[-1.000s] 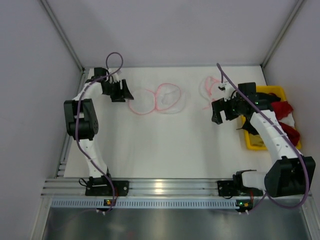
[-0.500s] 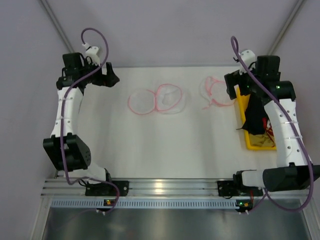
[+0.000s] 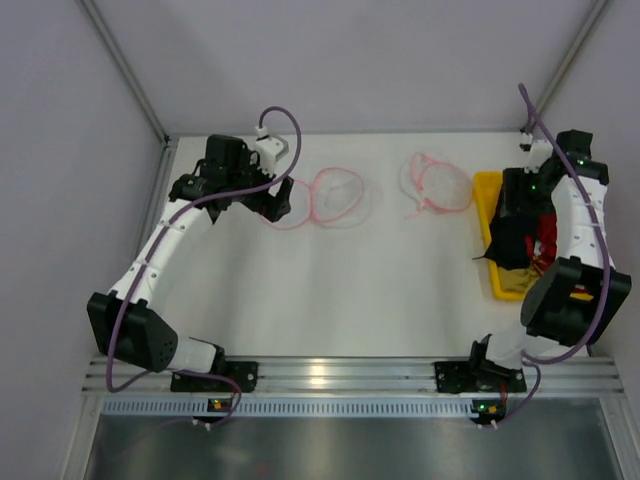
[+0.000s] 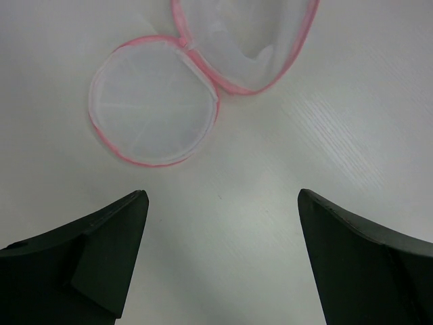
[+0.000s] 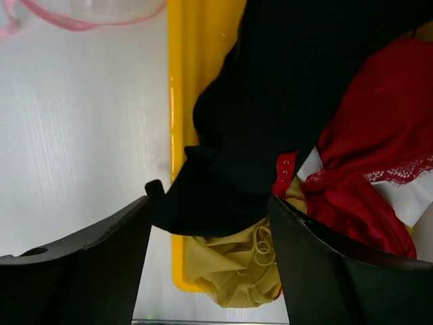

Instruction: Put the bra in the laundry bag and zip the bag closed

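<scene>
The black bra (image 5: 270, 115) lies heaped in a yellow bin (image 5: 179, 101) at the table's right edge, one pointed wing hanging over the bin's wall (image 3: 482, 256). My right gripper (image 5: 210, 203) hangs over it, jaws apart, with the bra's lower edge between the fingers. The laundry bag (image 4: 154, 108) lies unzipped at the back left, its two pink-trimmed mesh halves (image 3: 345, 195) side by side. My left gripper (image 4: 221, 196) is open above the table just short of the bag, holding nothing. Seen from above, it (image 3: 272, 200) is at the bag's left half.
Red garments (image 5: 365, 149) and a yellow garment (image 5: 237, 264) share the bin with the bra. Another pink-trimmed mesh pouch (image 3: 440, 185) lies just left of the bin (image 3: 488, 190). Grey walls close in the table on three sides.
The left arm rose beside the bag, its jaws opened wide. The right arm shifted to the far right over the bin, its jaws narrowing a little.
</scene>
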`<state>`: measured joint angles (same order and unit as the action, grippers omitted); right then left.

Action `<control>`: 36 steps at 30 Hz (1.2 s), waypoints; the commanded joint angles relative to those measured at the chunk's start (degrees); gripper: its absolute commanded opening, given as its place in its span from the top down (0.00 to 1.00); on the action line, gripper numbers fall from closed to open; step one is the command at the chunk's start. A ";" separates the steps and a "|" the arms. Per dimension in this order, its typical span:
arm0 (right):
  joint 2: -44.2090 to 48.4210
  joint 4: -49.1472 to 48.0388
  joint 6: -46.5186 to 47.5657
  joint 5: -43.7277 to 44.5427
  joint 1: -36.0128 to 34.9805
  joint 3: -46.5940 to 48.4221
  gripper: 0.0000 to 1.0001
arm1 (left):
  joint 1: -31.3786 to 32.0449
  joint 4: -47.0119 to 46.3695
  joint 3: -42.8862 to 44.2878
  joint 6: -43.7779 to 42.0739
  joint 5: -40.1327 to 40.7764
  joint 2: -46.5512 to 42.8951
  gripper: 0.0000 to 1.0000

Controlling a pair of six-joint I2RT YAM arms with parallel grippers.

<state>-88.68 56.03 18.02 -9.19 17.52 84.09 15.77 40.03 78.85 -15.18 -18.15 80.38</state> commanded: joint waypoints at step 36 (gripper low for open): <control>-2.40 -21.15 5.18 3.40 1.55 -15.46 1.00 | 4.97 0.57 1.13 4.63 7.96 -0.48 0.02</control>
<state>-97.73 31.75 21.93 -3.27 18.68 65.39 20.69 40.84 78.87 -11.62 -10.59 81.12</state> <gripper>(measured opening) 0.009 0.983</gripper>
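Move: The black bra lies in the yellow basket, its middle about 14 cm below the open right hand, some 4 cm ahead and 4 cm to the right. From this hand, the red lace garment is level ahead and 14 cm right, and the yellow cloth about 11 cm back and 4 cm right. A second mesh bag lies flat some 15 cm ahead and 12 cm left. The bra lies roughly 50 cm right, 6 cm ahead and 19 cm below the left hand. The right hand's fingers pinch the nearer part of the black bra, just left of its red tag, after a plunge of about 13.5 cm down into the basket that drifts some 3 cm to the right. The part-open fingers narrow slightly on the way, then snap shut near the bottom, and the hand just begins to rise. ##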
